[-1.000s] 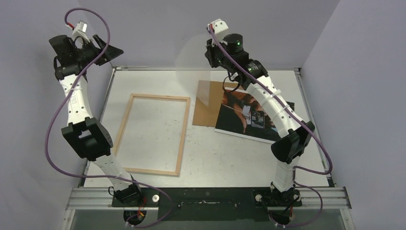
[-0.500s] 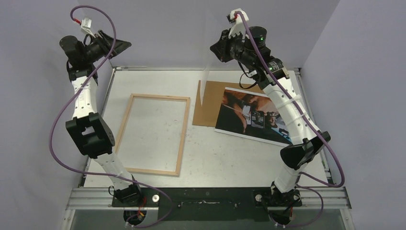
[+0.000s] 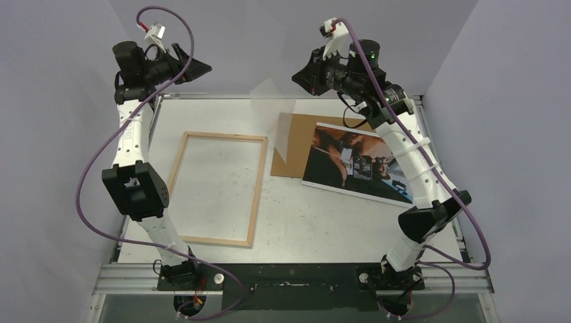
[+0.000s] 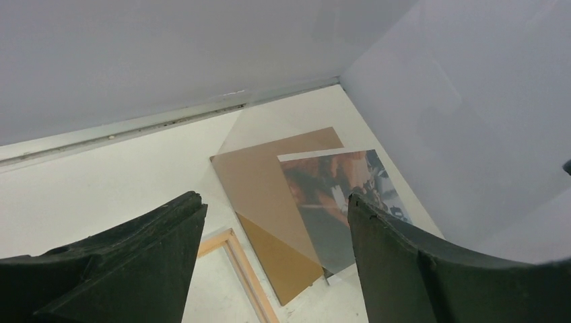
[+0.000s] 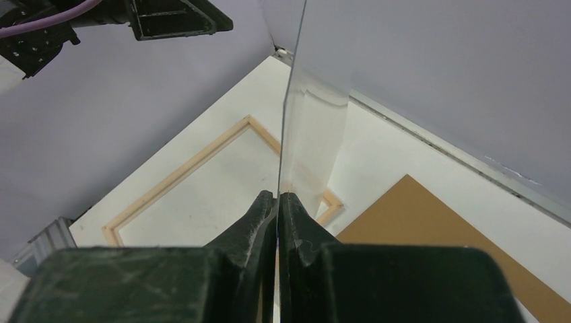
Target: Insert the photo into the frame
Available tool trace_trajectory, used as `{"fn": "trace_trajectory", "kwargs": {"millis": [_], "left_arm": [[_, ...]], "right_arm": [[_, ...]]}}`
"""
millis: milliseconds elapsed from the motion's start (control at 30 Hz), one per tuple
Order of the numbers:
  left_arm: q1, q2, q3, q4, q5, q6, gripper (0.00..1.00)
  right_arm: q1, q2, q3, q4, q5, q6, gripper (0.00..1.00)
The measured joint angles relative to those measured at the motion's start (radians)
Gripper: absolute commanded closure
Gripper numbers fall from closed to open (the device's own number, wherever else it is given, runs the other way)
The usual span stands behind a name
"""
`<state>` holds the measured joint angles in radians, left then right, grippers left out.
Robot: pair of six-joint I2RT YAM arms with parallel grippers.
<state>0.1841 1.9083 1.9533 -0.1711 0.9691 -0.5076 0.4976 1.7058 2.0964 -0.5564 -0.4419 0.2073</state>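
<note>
The photo (image 3: 357, 161), a dark print with orange and blue tones, lies flat at the right of the table, partly over a brown backing board (image 3: 291, 153). The frame (image 3: 258, 188) lies pale wood side up at centre left, with nothing inside it. My right gripper (image 5: 277, 196) is shut on the edge of a clear sheet (image 5: 316, 101), held upright in the air above the table's back. My left gripper (image 3: 198, 67) hangs high at the back left, open and holding nothing. In the left wrist view the photo (image 4: 337, 182) shows through the sheet.
Grey walls close in the table at the back and both sides, and a metal rail (image 3: 202, 96) runs along the back edge. The brown backing board (image 4: 269, 175) lies between frame and photo. The arm bases stand at the near edge.
The left gripper has swung right along the back wall and opened wider. The right gripper has turned the clear sheet, which still hangs in about the same place.
</note>
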Motion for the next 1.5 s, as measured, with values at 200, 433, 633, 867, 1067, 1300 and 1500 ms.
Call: {"fn": "trace_trajectory", "kwargs": {"millis": [200,433,633,867,1067,1300,1500], "left_arm": [[-0.022,-0.092,-0.017,-0.145,-0.052,0.134,0.06],[-0.027,-0.359,-0.110,-0.254,-0.053,0.313,0.03],[-0.025,-0.463,-0.112,-0.290,-0.021,0.376,0.03],[-0.027,-0.472,-0.133,-0.367,-0.016,0.405,0.03],[-0.041,-0.513,-0.163,-0.473,-0.040,0.475,0.03],[-0.034,-0.539,-0.058,-0.689,-0.041,0.647,0.03],[0.008,-0.564,-0.047,-0.708,0.011,0.652,0.03]], "right_arm": [[0.000,-0.027,0.011,-0.052,-0.037,0.023,1.00],[0.000,-0.083,0.001,-0.122,-0.088,0.001,1.00],[0.031,-0.166,-0.011,-0.168,-0.117,-0.026,1.00],[0.188,-0.152,0.100,-0.337,-0.076,-0.104,1.00],[0.254,-0.129,0.136,-0.456,-0.010,-0.165,1.00],[0.263,-0.124,0.136,-0.512,0.067,-0.230,1.00],[0.263,-0.128,0.136,-0.510,0.136,-0.299,1.00]]}}
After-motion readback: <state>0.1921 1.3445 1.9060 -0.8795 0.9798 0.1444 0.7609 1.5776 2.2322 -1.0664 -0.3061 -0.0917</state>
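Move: The clear sheet is in the right hand's closed fingers. Its middle is some 14 cm ahead of that hand and 8 cm to its left, near its height. The cardboard lies about 11 cm ahead, 12 cm right; the photo 3 cm ahead, 25 cm right; the wooden frame 5 cm back, 26 cm left, all some 44 cm below. From the empty left hand, the sheet's middle is about 17 cm right, level fore and aft, 5 cm higher; the frame is 19 cm back, straight in line, 37 cm down. The empty left hand backs off about 20 cm towards the base and rises some 8 cm, its fingers spreading fully open and the hand rolling about 30 degrees so that its left side comes up, while it stays clear of the sheet. The right hand keeps its pinch on the clear sheet and draws it back some 15 cm, rising a little, then sinking and easing slightly forward as its fingers tip down and swing counter-clockwise. ##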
